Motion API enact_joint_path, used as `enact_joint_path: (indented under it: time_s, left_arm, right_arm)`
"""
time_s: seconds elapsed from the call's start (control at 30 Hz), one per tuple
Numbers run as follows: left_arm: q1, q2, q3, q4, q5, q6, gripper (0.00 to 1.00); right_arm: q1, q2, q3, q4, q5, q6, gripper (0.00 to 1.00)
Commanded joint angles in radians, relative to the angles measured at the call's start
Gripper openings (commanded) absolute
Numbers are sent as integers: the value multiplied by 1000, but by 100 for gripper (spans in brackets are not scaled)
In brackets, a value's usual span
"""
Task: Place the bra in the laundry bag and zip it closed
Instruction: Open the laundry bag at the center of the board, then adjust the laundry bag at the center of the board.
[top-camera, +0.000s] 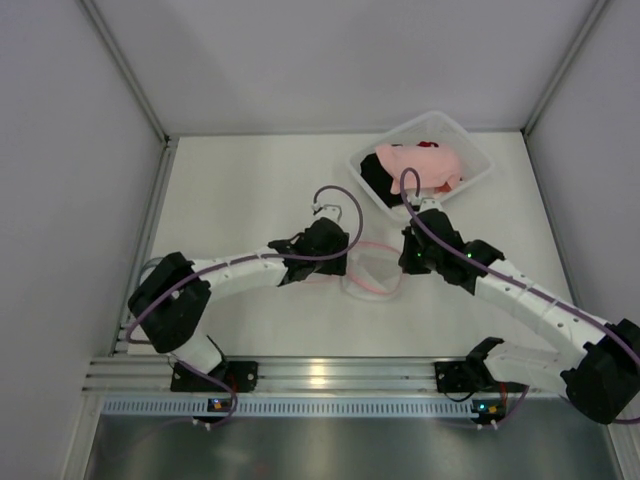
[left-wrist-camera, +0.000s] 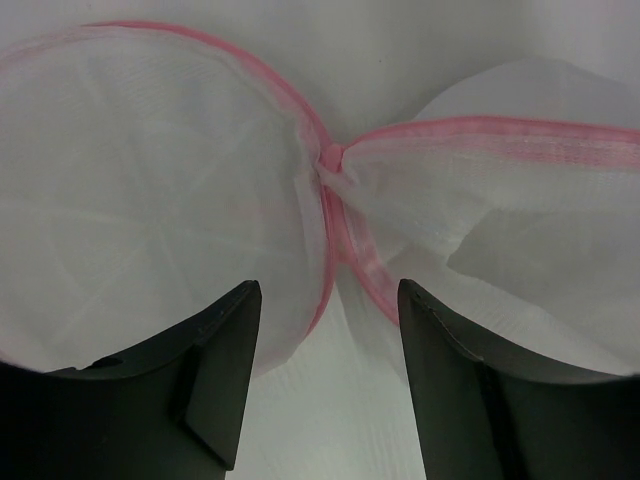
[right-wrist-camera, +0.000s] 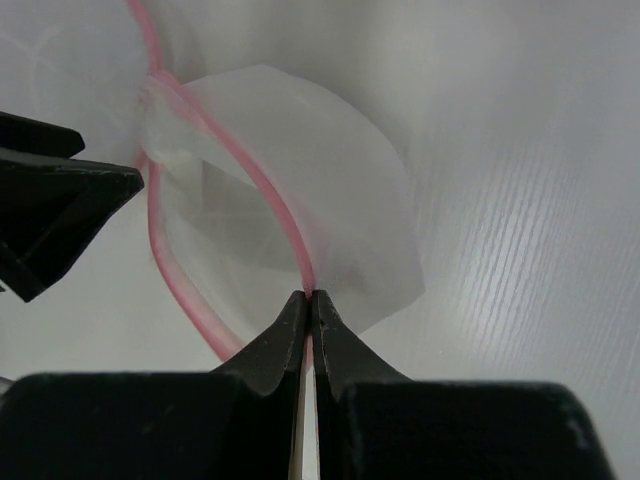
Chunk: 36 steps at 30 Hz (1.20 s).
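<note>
The laundry bag (top-camera: 372, 272), white mesh with a pink rim, lies on the table between both grippers. My right gripper (right-wrist-camera: 310, 293) is shut on the bag's pink rim (right-wrist-camera: 285, 215); in the top view it (top-camera: 403, 270) sits at the bag's right side. My left gripper (left-wrist-camera: 328, 285) is open, and its fingers straddle the pinched pink seam (left-wrist-camera: 335, 170) without touching it; from above it (top-camera: 347, 262) sits at the bag's left edge. The bra (top-camera: 420, 165) appears as pink fabric in the white bin (top-camera: 470, 135), far right.
Dark clothing (top-camera: 378, 180) also lies in the bin beside the pink fabric. Grey walls close in the table on the left, back and right. A metal rail (top-camera: 330, 375) runs along the near edge by the arm bases.
</note>
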Motion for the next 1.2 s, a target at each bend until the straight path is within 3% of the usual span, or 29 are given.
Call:
enact_joint_path:
  time_s: [0.0, 0.23, 0.3, 0.37, 0.43, 0.47, 0.53, 0.73, 0.97, 1.17]
  left_arm:
    - [6, 56, 25, 147, -20, 24, 63]
    - [32, 145, 49, 239, -2, 29, 52]
    - [32, 177, 60, 239, 2, 37, 45]
    - [32, 199, 68, 240, -5, 38, 31]
    - [32, 209, 69, 247, -8, 35, 24]
    - [32, 215, 69, 248, -8, 37, 13]
    - [33, 209, 71, 248, -1, 34, 1]
    - [61, 59, 95, 185, 84, 61, 0]
    - [85, -99, 222, -88, 182, 178, 0]
    - [88, -96, 379, -364, 259, 241, 0]
  right_arm:
    - [-12, -7, -5, 61, -9, -15, 0]
    - [-24, 22, -14, 92, -32, -15, 0]
    - [-29, 24, -14, 93, -33, -21, 0]
    - [-38, 28, -11, 95, -35, -25, 0]
    - [-42, 28, -9, 97, -38, -27, 0]
    - [-45, 28, -11, 98, -38, -30, 0]
    - [-55, 30, -11, 100, -45, -33, 0]
    - [-81, 39, -9, 98, -50, -35, 0]
    - [-133, 82, 47, 90, -55, -18, 0]
    - [-153, 68, 168, 74, -70, 4, 0]
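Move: The pink crossing where the laundry bag's two loops meet, just past my open left fingers, is about 4 cm ahead of my left hand, 2 cm to its right and 4 cm below. The left loop's middle is some 8 cm left of that crossing. The rim pinched in my right hand is roughly 15 cm to my left hand's right and level ahead; the basket's middle is some 25 cm ahead and 19 cm right. From my right hand the crossing is about 13 cm left, 4 cm ahead and 8 cm lower. I sink my left hand and reach forward, about 4 cm each way and slightly right, and shut its fingers on the pink trim just at the crossing. Then I lift it straight up some 17 cm, fingers tilting up and turning about 10 degrees clockwise. My right hand keeps its pinch on the rim and eases about 4 cm forward, a little to the right. ##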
